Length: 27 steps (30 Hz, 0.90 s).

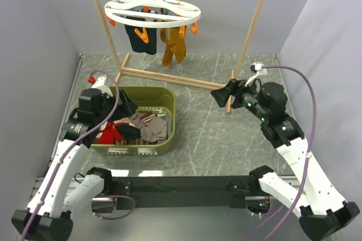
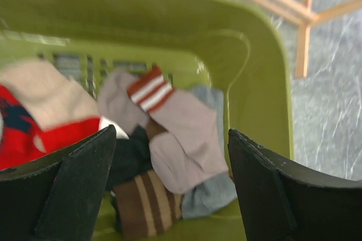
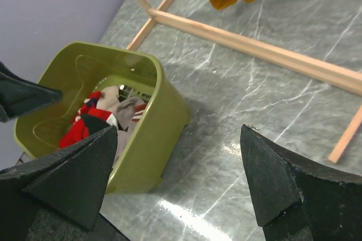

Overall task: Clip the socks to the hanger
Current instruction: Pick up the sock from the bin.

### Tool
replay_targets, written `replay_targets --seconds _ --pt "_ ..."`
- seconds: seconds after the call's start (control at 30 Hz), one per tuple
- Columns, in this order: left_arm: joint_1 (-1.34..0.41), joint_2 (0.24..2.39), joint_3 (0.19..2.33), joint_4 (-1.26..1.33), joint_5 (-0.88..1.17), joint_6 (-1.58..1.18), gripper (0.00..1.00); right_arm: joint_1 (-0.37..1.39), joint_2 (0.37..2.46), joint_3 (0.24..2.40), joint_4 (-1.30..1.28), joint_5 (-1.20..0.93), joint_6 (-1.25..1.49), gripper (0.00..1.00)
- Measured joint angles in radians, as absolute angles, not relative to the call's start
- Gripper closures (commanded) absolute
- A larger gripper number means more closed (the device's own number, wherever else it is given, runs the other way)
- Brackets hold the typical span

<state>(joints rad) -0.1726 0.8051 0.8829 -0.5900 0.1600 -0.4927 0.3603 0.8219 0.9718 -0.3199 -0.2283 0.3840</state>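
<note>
The taupe socks (image 2: 189, 133) with red and white striped cuffs lie on top of the pile in the green basket, also seen from above as the socks (image 1: 153, 128). My left gripper (image 2: 171, 133) hangs open well above the pile, its fingers (image 2: 85, 179) not touching the fabric. From above, the left gripper (image 1: 127, 107) sits over the basket's left half. The white oval hanger (image 1: 153, 10) with orange clips hangs from the rack's bar at the back. My right gripper (image 1: 218, 95) stands open in the air right of the basket, and the right gripper (image 3: 179, 129) holds nothing.
The green basket (image 1: 169, 111) also holds a red sock (image 2: 51, 133), a brown striped sock (image 2: 141, 201) and a grey-blue one (image 2: 212, 193). A navy sock (image 1: 140, 38) and mustard socks (image 1: 174, 46) hang from the hanger. The wooden rack (image 1: 169, 77) has its base rails on the marble floor.
</note>
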Motion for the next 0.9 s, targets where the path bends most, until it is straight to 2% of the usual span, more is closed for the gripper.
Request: replay_targets --seconds 0.13,0.4,0.6,0.77,0.9 --pt "-0.245 0.874 0.881 -0.635 0.065 -0.579 0.15 0.384 0.889 0.972 -0.284 -0.206 0.405 0.05" --pt "-0.267 0.998 0.839 -0.739 -0.158 -0.826 0.13 0.39 1.059 0.978 -0.247 -0.181 0.39 0.06" --pt "-0.3 1.062 0.834 -0.71 -0.18 -0.868 0.14 0.39 1.097 0.987 -0.239 -0.154 0.353 0.05" --pt "-0.428 1.077 0.831 -0.61 -0.168 -0.842 0.15 0.39 1.112 1.013 -0.239 -0.134 0.314 0.05" --pt "-0.543 1.167 0.844 -0.573 -0.19 -0.829 0.15 0.391 1.166 1.068 -0.24 -0.131 0.289 0.05"
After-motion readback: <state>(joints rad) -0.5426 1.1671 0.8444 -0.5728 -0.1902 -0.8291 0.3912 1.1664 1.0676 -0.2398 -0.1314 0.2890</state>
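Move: Down in the green bin, the grey sock with the striped cuff lies about 7 cm to the right of the left hand, some 3 cm ahead and roughly 18 cm below. The dark sock sits about 8 cm to the left of the grey sock and 2 cm nearer the base; the brown striped sock is some 5 cm left of the grey one and 5 cm nearer. From the right hand the grey sock is about 25 cm left, roughly level, and 27 cm lower. Sinking about 11 cm into the bin, the open left gripper first drifts 2 cm left, then swings some 8 cm right to come over the grey sock, its fingers tipping about 20 degrees farther down but touching no sock yet. The right hand, open and empty, reaches about 8 cm forward towards the stand's bottom bar while sinking 5 cm. ##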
